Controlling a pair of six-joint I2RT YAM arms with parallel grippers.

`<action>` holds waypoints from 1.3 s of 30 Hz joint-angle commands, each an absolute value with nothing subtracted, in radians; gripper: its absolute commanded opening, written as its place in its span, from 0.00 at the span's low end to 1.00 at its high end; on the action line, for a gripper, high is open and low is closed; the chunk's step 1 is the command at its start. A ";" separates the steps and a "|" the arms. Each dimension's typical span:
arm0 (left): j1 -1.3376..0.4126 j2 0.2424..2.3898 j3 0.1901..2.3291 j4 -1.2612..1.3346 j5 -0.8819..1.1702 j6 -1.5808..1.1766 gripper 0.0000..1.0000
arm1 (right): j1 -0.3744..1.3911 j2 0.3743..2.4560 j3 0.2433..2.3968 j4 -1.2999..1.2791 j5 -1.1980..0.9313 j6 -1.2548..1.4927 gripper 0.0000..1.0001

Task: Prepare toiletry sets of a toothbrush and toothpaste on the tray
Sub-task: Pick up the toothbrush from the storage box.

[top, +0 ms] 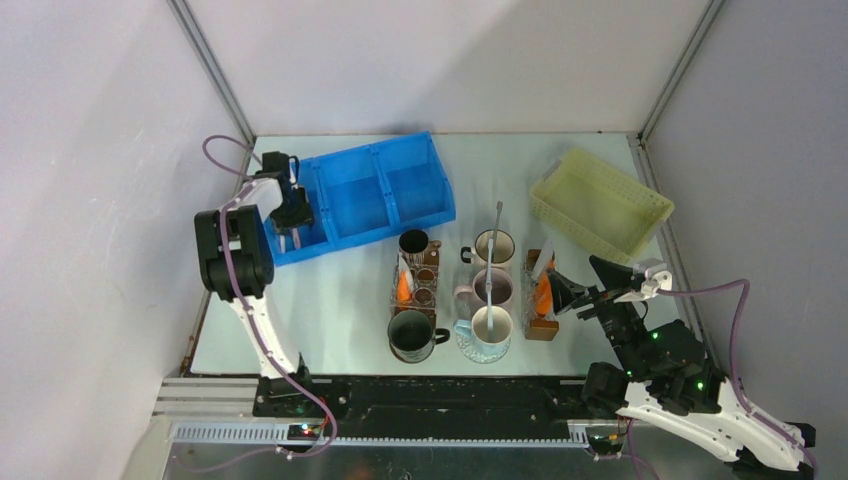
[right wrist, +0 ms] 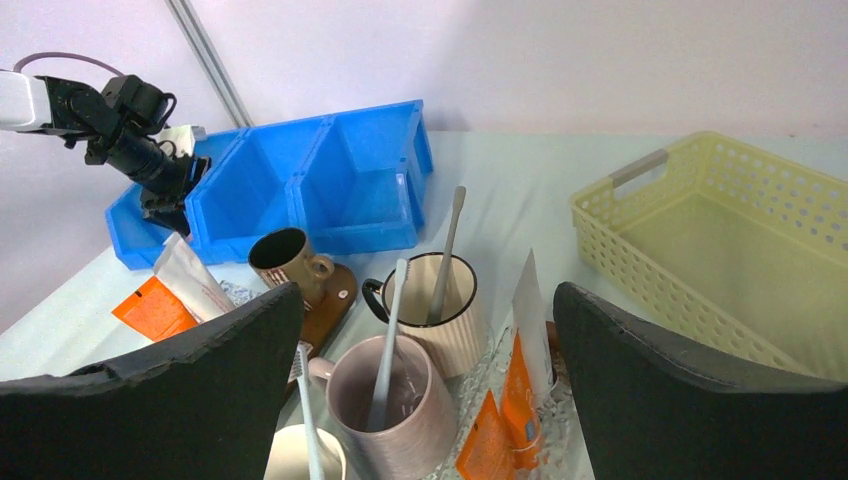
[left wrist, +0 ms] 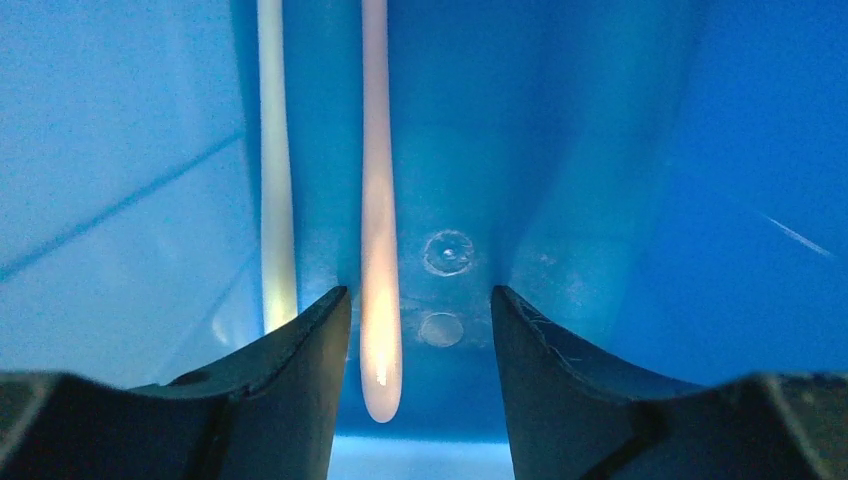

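My left gripper point(left wrist: 418, 300) reaches down into the left compartment of the blue tray point(top: 385, 190). It is open. A pale pink toothbrush point(left wrist: 378, 260) lies between its fingers, close to the left one, and a cream toothbrush point(left wrist: 276, 200) lies just outside. My right gripper point(right wrist: 425, 295) hangs wide open to the right of the mugs, holding nothing. Grey toothbrushes stand in the cream mug point(right wrist: 444, 255), the pink mug point(right wrist: 388, 340) and the white mug point(right wrist: 308, 410). Orange toothpaste point(right wrist: 515, 385) and a white tube point(right wrist: 528, 300) stand in a clear box on the right. More toothpaste point(right wrist: 155, 308) stands on the left.
A yellow basket point(top: 600, 200) sits at the back right. A brown mug point(top: 414, 243) and a dark mug point(top: 412, 333) stand beside the left clear box point(top: 425, 280). The enclosure's walls close in on three sides.
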State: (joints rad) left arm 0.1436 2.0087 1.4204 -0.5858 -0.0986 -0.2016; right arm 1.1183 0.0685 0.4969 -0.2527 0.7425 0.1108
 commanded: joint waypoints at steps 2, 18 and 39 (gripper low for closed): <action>0.157 2.026 1.367 -0.566 -0.017 -0.151 0.52 | 1.129 0.077 0.522 -0.237 0.778 0.091 0.98; 0.150 1.911 1.345 -0.539 -0.020 -0.159 0.00 | 1.149 0.058 0.522 -0.230 0.791 0.079 0.98; 0.072 1.454 1.090 -0.324 -0.103 -0.230 0.00 | 1.161 0.102 0.549 -0.199 0.703 0.031 0.98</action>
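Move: The left hand is already down in the left compartment of the blue storage box, fingers open astride the pink toothbrush. The middle of that toothbrush lies about 2 cm ahead and 1 cm left of the hand, at its height. The white toothbrush lies some 3 cm ahead and 5 cm left, and the compartment divider is about 6 cm right and 1 cm ahead. From the idle right hand the pink toothbrush is roughly 27 cm ahead, 65 cm left and 27 cm below. The left fingers close and pinch the pink toothbrush by its handle, while the hand eases about 1 cm left and slightly forward. Keeping the grip, it draws back some 3 cm almost level, then rises about 8 cm off the compartment floor, drifting a little farther left as the fingers swing forward by nearly 20 degrees. ##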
